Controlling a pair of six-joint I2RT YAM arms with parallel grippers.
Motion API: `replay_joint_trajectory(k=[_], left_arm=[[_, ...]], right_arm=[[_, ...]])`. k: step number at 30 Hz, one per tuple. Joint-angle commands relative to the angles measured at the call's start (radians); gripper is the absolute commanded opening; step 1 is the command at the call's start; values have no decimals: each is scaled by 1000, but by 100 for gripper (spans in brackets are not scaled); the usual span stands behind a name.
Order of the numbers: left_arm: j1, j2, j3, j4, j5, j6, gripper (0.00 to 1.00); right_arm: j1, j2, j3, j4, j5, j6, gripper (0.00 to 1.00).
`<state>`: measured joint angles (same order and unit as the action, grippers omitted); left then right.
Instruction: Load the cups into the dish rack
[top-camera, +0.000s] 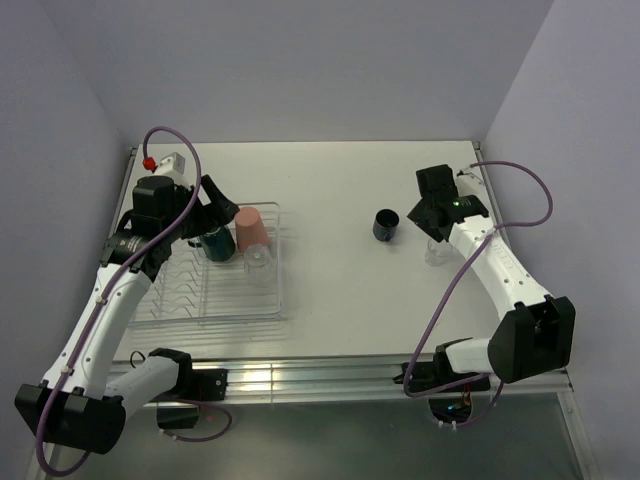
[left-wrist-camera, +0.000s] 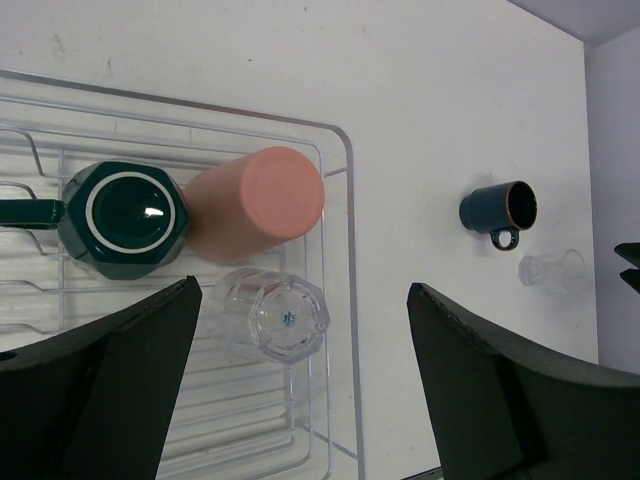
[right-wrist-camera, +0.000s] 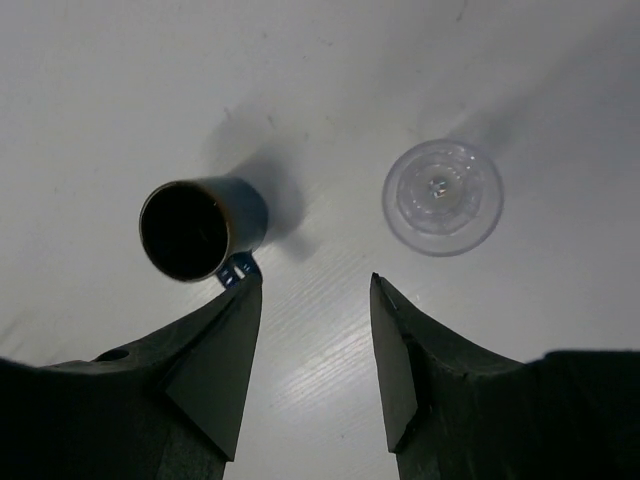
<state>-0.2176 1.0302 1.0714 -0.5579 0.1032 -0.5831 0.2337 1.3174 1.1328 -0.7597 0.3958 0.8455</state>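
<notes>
In the clear dish rack (top-camera: 281, 290) (left-wrist-camera: 341, 190) stand a dark teal mug (top-camera: 217, 243) (left-wrist-camera: 125, 215), bottom up, a salmon-pink tumbler (top-camera: 251, 227) (left-wrist-camera: 257, 203) and a clear glass (top-camera: 257, 255) (left-wrist-camera: 275, 315), also bottom up. My left gripper (top-camera: 215, 205) (left-wrist-camera: 303, 290) hovers open above them, holding nothing. On the table to the right sit a navy mug (top-camera: 386, 225) (left-wrist-camera: 497, 208) (right-wrist-camera: 200, 227), mouth up, and a clear glass (top-camera: 437, 252) (left-wrist-camera: 552, 270) (right-wrist-camera: 442, 195). Above and between these two, my right gripper (top-camera: 425, 215) (right-wrist-camera: 316, 280) is open and empty.
The rack's front rows of ribs (top-camera: 200, 295) hold nothing. Purple walls close the table in at the back and both sides. A cable (top-camera: 520, 190) loops from the right arm near the right wall.
</notes>
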Motion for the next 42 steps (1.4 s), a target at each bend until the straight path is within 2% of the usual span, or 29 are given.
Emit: replay_joint_trajectory(k=[1,5,12,30,34,36,37,38,40,42], left_arm=[[-5,-39,12,39,39,37,91],[-5,-42,16,44,43,34,91],[-5,-35,1,56,38,29,92],[-5,-7,-31,75,39,26,91],[-5,-2,-39,78,41,23,91],[-5,-1,-41,78,43,22,91],[-5,2,-42,75,44,22,91],[-5,4,-44,76,44,22,91],[-5,8,-45,75,47,22,91],[-5,10,-45,73,61,23,91]], right_arm=[[-56,-12,-7,-20,67,46,55],[-112,29,-31,2,63,38,54],[-143,109,-73,45,51,36,51],[-157,221,-111,154,11,6,50],[-158,235,-120,160,11,1,28],[-158,236,-123,168,12,-3,20],[-158,238,-123,168,12,-8,12],[-160,238,-122,168,12,-13,7],[-160,240,-119,165,9,-28,0],[-160,218,-113,146,2,-39,0]])
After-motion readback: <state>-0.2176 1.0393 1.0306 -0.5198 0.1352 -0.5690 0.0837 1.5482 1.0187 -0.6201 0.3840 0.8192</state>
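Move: The clear glass stands roughly 8 cm to the right hand's right, about 1 cm nearer the base, its middle some 13 cm below the fingers. The dark blue cup is on the other side, about 6 cm ahead and 7 cm to the left of that hand, at much the same depth. From the left hand, up over the rack, the glass is some 50 cm to the right, about level forward and roughly 22 cm lower. Rightward about 5 cm and then down some 10 cm goes the right hand, away from the blue cup to the near-left rim of the clear glass, the fingers tipping about 10 degrees steeper and swinging slightly clockwise. Once low, the half-open fingers close almost fully, one inside the glass and one outside, pinching its wall. ##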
